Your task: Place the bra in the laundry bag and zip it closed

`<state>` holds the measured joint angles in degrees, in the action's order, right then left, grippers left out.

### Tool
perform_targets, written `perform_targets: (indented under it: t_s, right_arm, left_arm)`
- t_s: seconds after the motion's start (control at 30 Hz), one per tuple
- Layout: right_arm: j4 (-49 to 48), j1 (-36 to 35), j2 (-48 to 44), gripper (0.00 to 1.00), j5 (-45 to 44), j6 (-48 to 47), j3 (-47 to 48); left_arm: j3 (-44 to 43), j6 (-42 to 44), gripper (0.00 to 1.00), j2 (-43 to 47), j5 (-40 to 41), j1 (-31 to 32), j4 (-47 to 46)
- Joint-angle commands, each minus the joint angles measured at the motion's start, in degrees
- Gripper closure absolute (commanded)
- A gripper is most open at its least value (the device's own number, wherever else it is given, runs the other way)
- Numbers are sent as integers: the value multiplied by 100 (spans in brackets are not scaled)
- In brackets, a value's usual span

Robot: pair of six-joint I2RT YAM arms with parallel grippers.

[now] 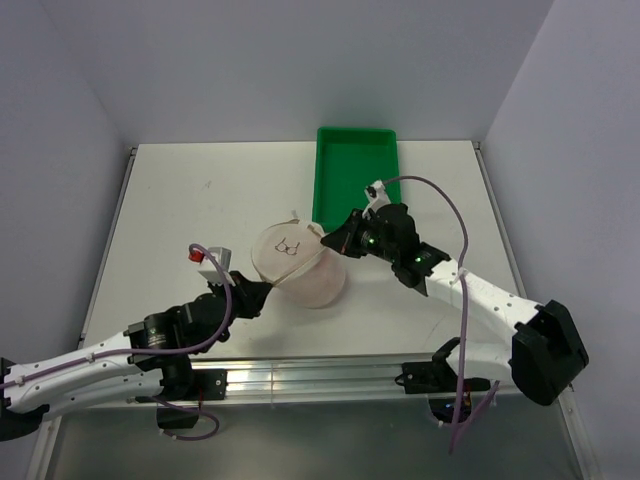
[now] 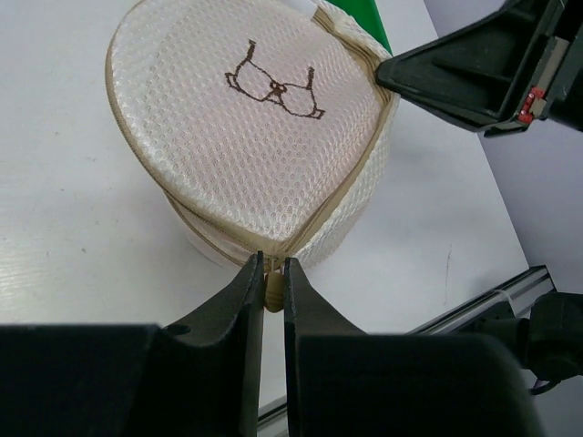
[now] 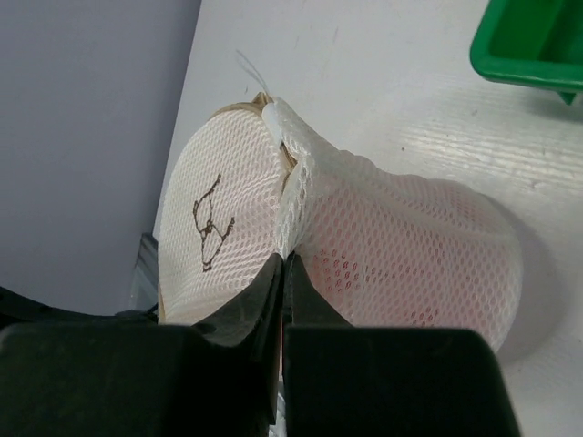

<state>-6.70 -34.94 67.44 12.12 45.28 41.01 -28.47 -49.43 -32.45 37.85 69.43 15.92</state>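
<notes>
The cream mesh laundry bag [image 1: 300,262] stands upright mid-table, its round end with a small brown printed mark [image 2: 273,86] tilted up. The pink bra [image 3: 401,264] shows through the mesh inside it. My left gripper [image 1: 262,292] is at the bag's near-left edge, shut on the tan zipper pull [image 2: 271,291] at the end of the tan zipper line [image 2: 355,177]. My right gripper [image 1: 325,240] reaches in from the right and is shut on a fold of the bag's mesh [image 3: 291,209] by the rim.
A green plastic tray [image 1: 355,175] stands behind the bag toward the back of the white table [image 1: 180,220]. An aluminium rail [image 1: 320,375] runs along the near edge between the arm bases. Grey walls close in left, right and back.
</notes>
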Motion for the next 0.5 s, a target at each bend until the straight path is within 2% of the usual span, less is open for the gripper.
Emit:
perform_targets:
  t_s: [0.0,0.03,0.07,0.1,0.2,0.3,0.33,0.47]
  right_arm:
    - [80,286,479,100,440,-669,730]
    - [98,260,515,93,449,-678,767]
    - [46,225,516,82,458,-574,750]
    - [28,146,403,54,319,-520,637]
    - [151,-21,-44,21,-163,-380,409]
    - [423,-451,-652,19,-648,-213,67]
    - [554,-800,-818,19,-1067,-143,-49]
    - [311,-1479,-1364,19,-1668,567,-742]
  left_arm:
    - [-10,-58,100,90,127,27,500]
    - [-18,-58,100,63,66,27,334]
    - [-44,-41,100,20,13,27,228]
    - [-80,-32,100,-111,-66,36,123]
    - [-246,47,100,-454,-84,62,-325]
    - [-457,205,100,-797,-49,114,-809]
    - [-588,258,100,-1059,55,193,-897]
    - [-757,486,100,-1650,197,360,-1503]
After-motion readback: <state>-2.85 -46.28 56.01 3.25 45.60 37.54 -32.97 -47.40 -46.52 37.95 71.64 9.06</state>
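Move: From the right gripper, pinching the bag's rim, the zip end in the left fingers lies about 9 cm back and 10 cm to the left, roughly level. The glasses print on the lid is some 7 cm left and 1 cm back of the right gripper; the green tray's middle is 14 cm forward, 7 cm right, 10 cm lower. From the left gripper, the print lies about 7 cm forward and 4 cm right. Open the right fingers wide to let go of the bag's mesh rim, then draw that gripper about 6 cm back and some 2 cm up, towards the left fingers and the zip end. Keep the left fingers pinched on that end; dip them about 1 cm, then carry them 4 cm to the right, towards the right gripper, coming back up. ##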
